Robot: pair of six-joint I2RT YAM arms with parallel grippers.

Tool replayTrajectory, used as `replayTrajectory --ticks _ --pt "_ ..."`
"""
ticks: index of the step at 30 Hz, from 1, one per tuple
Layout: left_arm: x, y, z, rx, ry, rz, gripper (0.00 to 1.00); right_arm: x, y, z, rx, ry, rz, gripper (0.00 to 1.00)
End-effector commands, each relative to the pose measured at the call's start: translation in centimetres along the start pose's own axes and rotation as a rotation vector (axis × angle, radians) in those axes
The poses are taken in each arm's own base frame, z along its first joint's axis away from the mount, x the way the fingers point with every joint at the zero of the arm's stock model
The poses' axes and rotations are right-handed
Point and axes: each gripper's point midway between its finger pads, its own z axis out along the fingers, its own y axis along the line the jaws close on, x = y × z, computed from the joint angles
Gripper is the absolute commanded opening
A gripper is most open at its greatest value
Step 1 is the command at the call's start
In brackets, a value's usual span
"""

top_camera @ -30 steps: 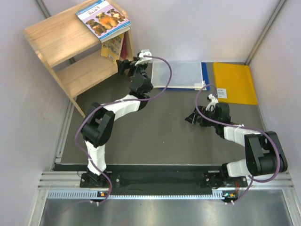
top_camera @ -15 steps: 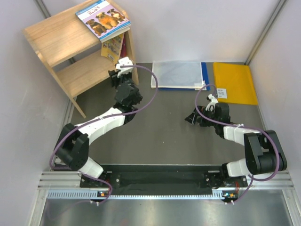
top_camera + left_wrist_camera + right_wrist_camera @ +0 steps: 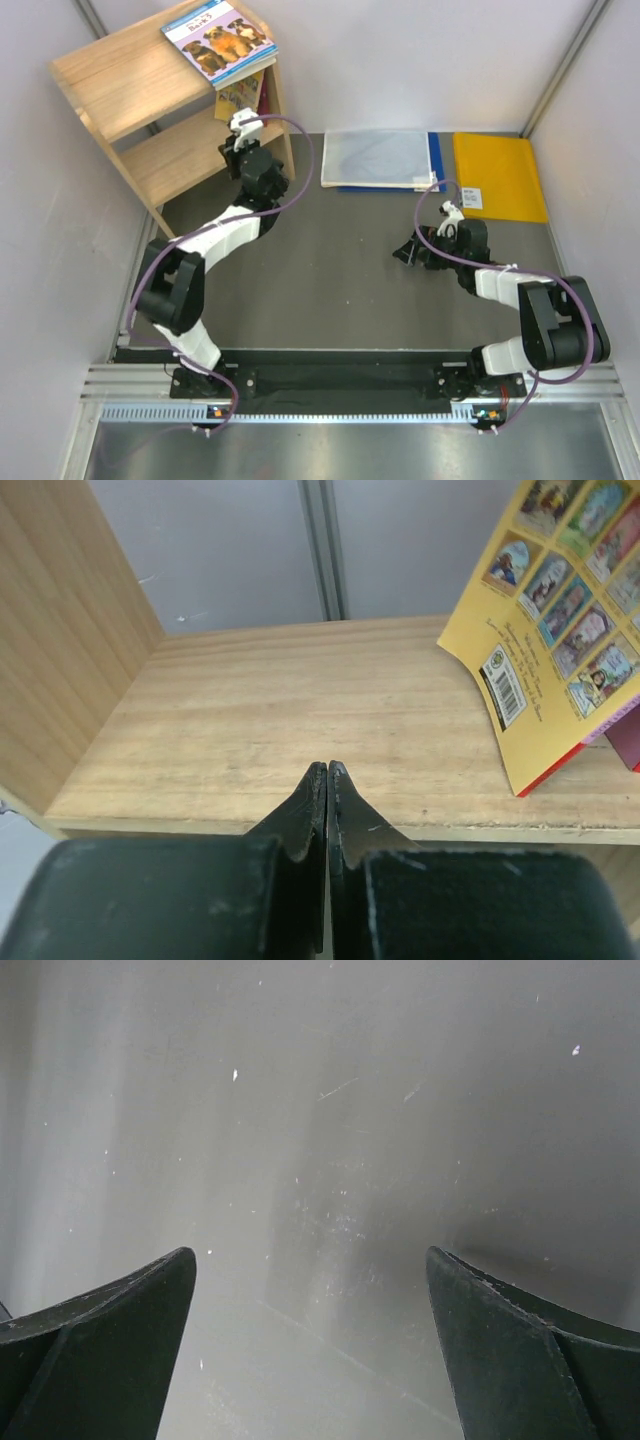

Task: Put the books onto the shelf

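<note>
The light wooden shelf (image 3: 120,75) stands at the far left. A light blue book with dogs (image 3: 220,38) lies on its top board. On the lower board (image 3: 300,700) an orange-yellow book (image 3: 240,97) (image 3: 560,610) leans upright, with a maroon-red book (image 3: 628,735) behind it. My left gripper (image 3: 230,152) (image 3: 328,770) is shut and holds nothing; its tips sit at the lower board's front edge, left of the leaning book. My right gripper (image 3: 405,252) (image 3: 310,1270) hangs open just above the dark tabletop, with nothing between its fingers.
A grey-white folder with a blue edge (image 3: 375,158) and a flat yellow envelope (image 3: 498,175) lie along the back of the table. The shelf's side panel (image 3: 60,650) rises left of my left gripper. Grey walls close in both sides.
My left arm has swung left from beside the folder to the shelf's lower board, and its gripper has gone from open to shut. The right arm has not moved.
</note>
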Motion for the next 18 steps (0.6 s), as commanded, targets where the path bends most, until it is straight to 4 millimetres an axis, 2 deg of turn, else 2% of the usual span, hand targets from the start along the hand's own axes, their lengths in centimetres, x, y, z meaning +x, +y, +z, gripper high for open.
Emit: replayTrajectory --ticks 1,8,9,10,12,18 --pt "-0.9 -1.3 1.6 -0.059 -0.030 -0.003 0.00 -0.8 0.8 0.0 -0.034 -0.031 -0.025 0.96" --pt "-0.6 -3.0 3.4 -0.115 -0.043 0.045 0.00 -0.7 0.8 0.0 -0.033 -0.028 -0.025 0.96" --pt "0.0 -3.5 3.6 -0.110 -0.040 0.062 0.00 -0.7 0.8 0.0 -0.033 -0.028 -0.025 0.96" --pt "-0.5 -3.5 4.0 -0.117 -0.044 0.049 0.00 -0.6 0.7 0.0 -0.032 -0.027 -0.024 0.96" --pt "0.1 -4.1 4.5 -0.113 -0.037 0.075 0.00 -0.7 0.7 0.0 -0.030 -0.028 -0.025 0.96" --pt "0.2 -4.6 6.2 -0.100 -0.023 0.086 0.00 -0.7 0.7 0.1 -0.030 -0.026 -0.025 0.96"
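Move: From the left gripper, the yellow book leaning on the lower shelf is about 12 cm ahead, 3 cm to the right, its middle some 4 cm higher. The red book it leans on is about 12 cm ahead and 7 cm right. The lower shelf board's middle is roughly 3 cm ahead, 8 cm left and 7 cm below. From the idle right hand, the yellow book is about 31 cm ahead, 35 cm left and 28 cm up. Bring the left gripper, fingers kept shut and empty, about 7 cm forward, deeper in over the lower shelf board and towards the yellow book. Let it sink about 2 cm early on while the wrist rolls left side up and turns slightly counter-clockwise, under 10 degrees in all, then slow down close to the book's cover; contact can't be seen. ##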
